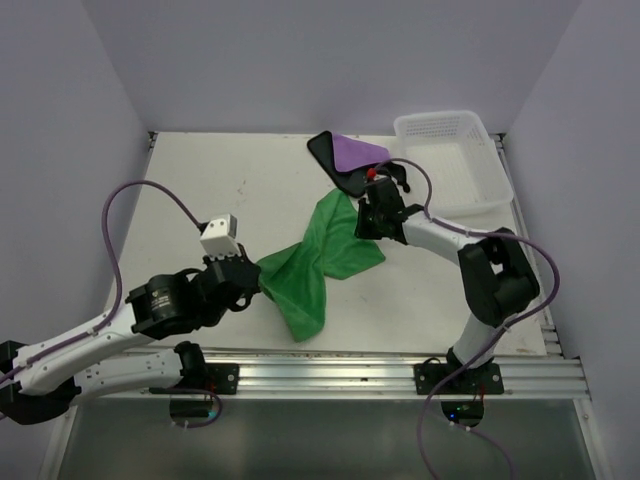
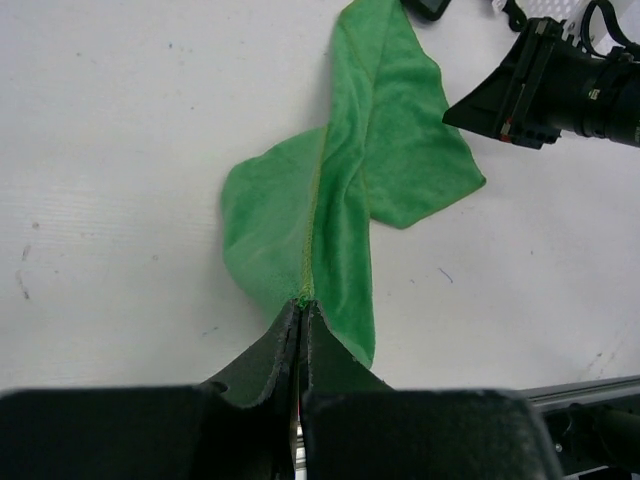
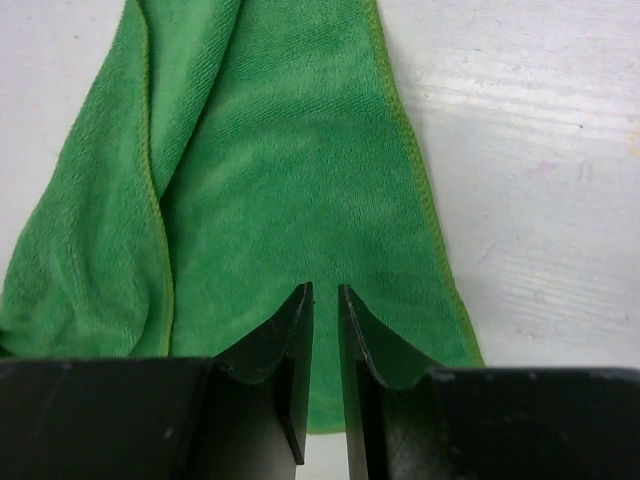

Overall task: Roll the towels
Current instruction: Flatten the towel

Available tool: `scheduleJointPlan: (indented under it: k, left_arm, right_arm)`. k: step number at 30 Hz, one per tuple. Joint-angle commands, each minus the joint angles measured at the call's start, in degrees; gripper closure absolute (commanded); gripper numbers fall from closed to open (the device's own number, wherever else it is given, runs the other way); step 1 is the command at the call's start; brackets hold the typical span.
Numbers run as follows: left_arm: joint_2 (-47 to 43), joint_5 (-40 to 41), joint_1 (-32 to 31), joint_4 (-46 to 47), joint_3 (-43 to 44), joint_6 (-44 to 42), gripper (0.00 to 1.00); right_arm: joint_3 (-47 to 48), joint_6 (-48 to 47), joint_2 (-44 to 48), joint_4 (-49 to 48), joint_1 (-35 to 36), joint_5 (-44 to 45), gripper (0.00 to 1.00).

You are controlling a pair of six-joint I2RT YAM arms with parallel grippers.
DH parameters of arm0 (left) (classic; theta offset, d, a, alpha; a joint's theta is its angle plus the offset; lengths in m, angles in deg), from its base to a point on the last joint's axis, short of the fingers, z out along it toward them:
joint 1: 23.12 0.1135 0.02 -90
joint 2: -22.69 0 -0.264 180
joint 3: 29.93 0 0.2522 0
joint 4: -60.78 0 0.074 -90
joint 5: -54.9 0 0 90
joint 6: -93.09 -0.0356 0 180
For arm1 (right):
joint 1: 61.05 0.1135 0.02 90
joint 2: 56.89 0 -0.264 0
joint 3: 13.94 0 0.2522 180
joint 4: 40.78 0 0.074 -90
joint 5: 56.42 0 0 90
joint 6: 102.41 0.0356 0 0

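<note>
The green towel (image 1: 320, 260) lies bunched and twisted in the middle of the table, stretched between both grippers. My left gripper (image 1: 258, 280) is shut on its near-left edge; the left wrist view shows the seam pinched at the fingertips (image 2: 303, 305), with the towel (image 2: 380, 170) fanning away. My right gripper (image 1: 366, 224) hovers over the towel's far right end; in the right wrist view the jaws (image 3: 325, 290) stand a narrow gap apart with nothing between them, above the cloth (image 3: 290, 150). The purple towel (image 1: 357, 151) lies on a black tray at the far edge.
A white plastic lattice basket (image 1: 452, 125) stands at the back right, close beside the purple towel and the right arm. The right arm's wrist (image 2: 560, 85) shows at the top right of the left wrist view. A metal rail (image 1: 400, 375) runs along the near edge.
</note>
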Motion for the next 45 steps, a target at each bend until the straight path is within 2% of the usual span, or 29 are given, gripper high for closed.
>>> scheduleJointPlan:
  k: [1,6,13,21,27,29,31,32,35,38,39,42,45]
  left_arm:
    - [-1.36,3.50,-0.20,-5.23,1.98,2.74,1.00]
    - [-0.40,3.68,-0.20,-6.81,0.49,3.09,1.00]
    - [-0.93,5.96,-0.20,-7.51,-0.22,2.57,1.00]
    - [1.44,7.28,-0.20,-7.17,-2.41,2.04,1.00]
    - [2.41,7.63,-0.20,-4.88,-4.26,1.16,1.00]
    - [2.33,7.63,-0.11,-3.74,-4.87,0.90,1.00]
    - [2.33,7.37,-0.11,-1.73,-5.23,-0.32,1.00]
    - [2.33,7.11,-0.11,-0.85,-5.75,-0.77,1.00]
    - [2.41,6.06,-0.11,2.32,-6.98,-2.26,1.00]
    - [2.94,4.83,-0.11,4.34,-7.95,-3.06,1.00]
    - [3.03,4.74,-0.11,4.43,-8.04,-2.97,1.00]
    - [2.94,4.65,-0.11,4.61,-8.30,-2.88,1.00]
    - [2.59,4.47,-0.11,5.57,-8.92,-3.58,1.00]
  right_arm:
    - [4.00,0.46,-4.36,1.61,0.62,-1.19,0.80]
    - [3.13,0.55,-7.19,1.61,0.89,-0.93,0.80]
    - [-4.15,0.11,-6.14,0.29,0.97,-1.45,0.80]
    - [-11.28,-0.15,3.51,0.99,0.89,-3.30,0.76]
    - [-10.93,-1.91,9.50,7.67,0.89,-4.09,0.72]
    - [-9.71,-1.21,11.96,7.94,0.88,-3.13,0.66]
    - [-5.60,-0.68,11.88,8.72,0.89,-2.77,0.62]
    - [-3.57,-0.59,10.05,9.16,0.89,-2.60,0.56]
    - [5.65,0.72,3.48,10.40,0.80,-3.21,0.46]
    - [15.67,1.43,-3.04,12.06,0.80,-2.51,0.44]
    - [18.39,1.43,-8.02,13.29,0.88,-0.16,0.44]
    - [31.03,0.38,-17.43,21.43,0.89,3.80,0.45]
    - [35.38,-0.41,-21.86,25.33,1.24,6.71,0.44]
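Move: My left hand holds the green towel's near-left corner; the lying body of the towel is about 10 cm ahead, 9 cm to its right and 22 cm below it, and the right flap about 16 cm ahead and 18 cm right. My right hand hovers 5 cm above that flap, whose middle is level with it and 2 cm left. From my right hand the towel's far end is 11 cm ahead and 5 cm left, the black pot holder 17 cm ahead and 2 cm left. With my right hand I sink some 4 cm onto the right flap, fingertips slightly apart, and drag it back about 7 cm and a little right. Then I lift off, open wider and swing about 15 cm forward and to the left over the towel's far end, starting to dip. My left hand keeps its pinch on the corner, drifts left and partly back, and lowers nearly 6 cm, rolling its left side up. ##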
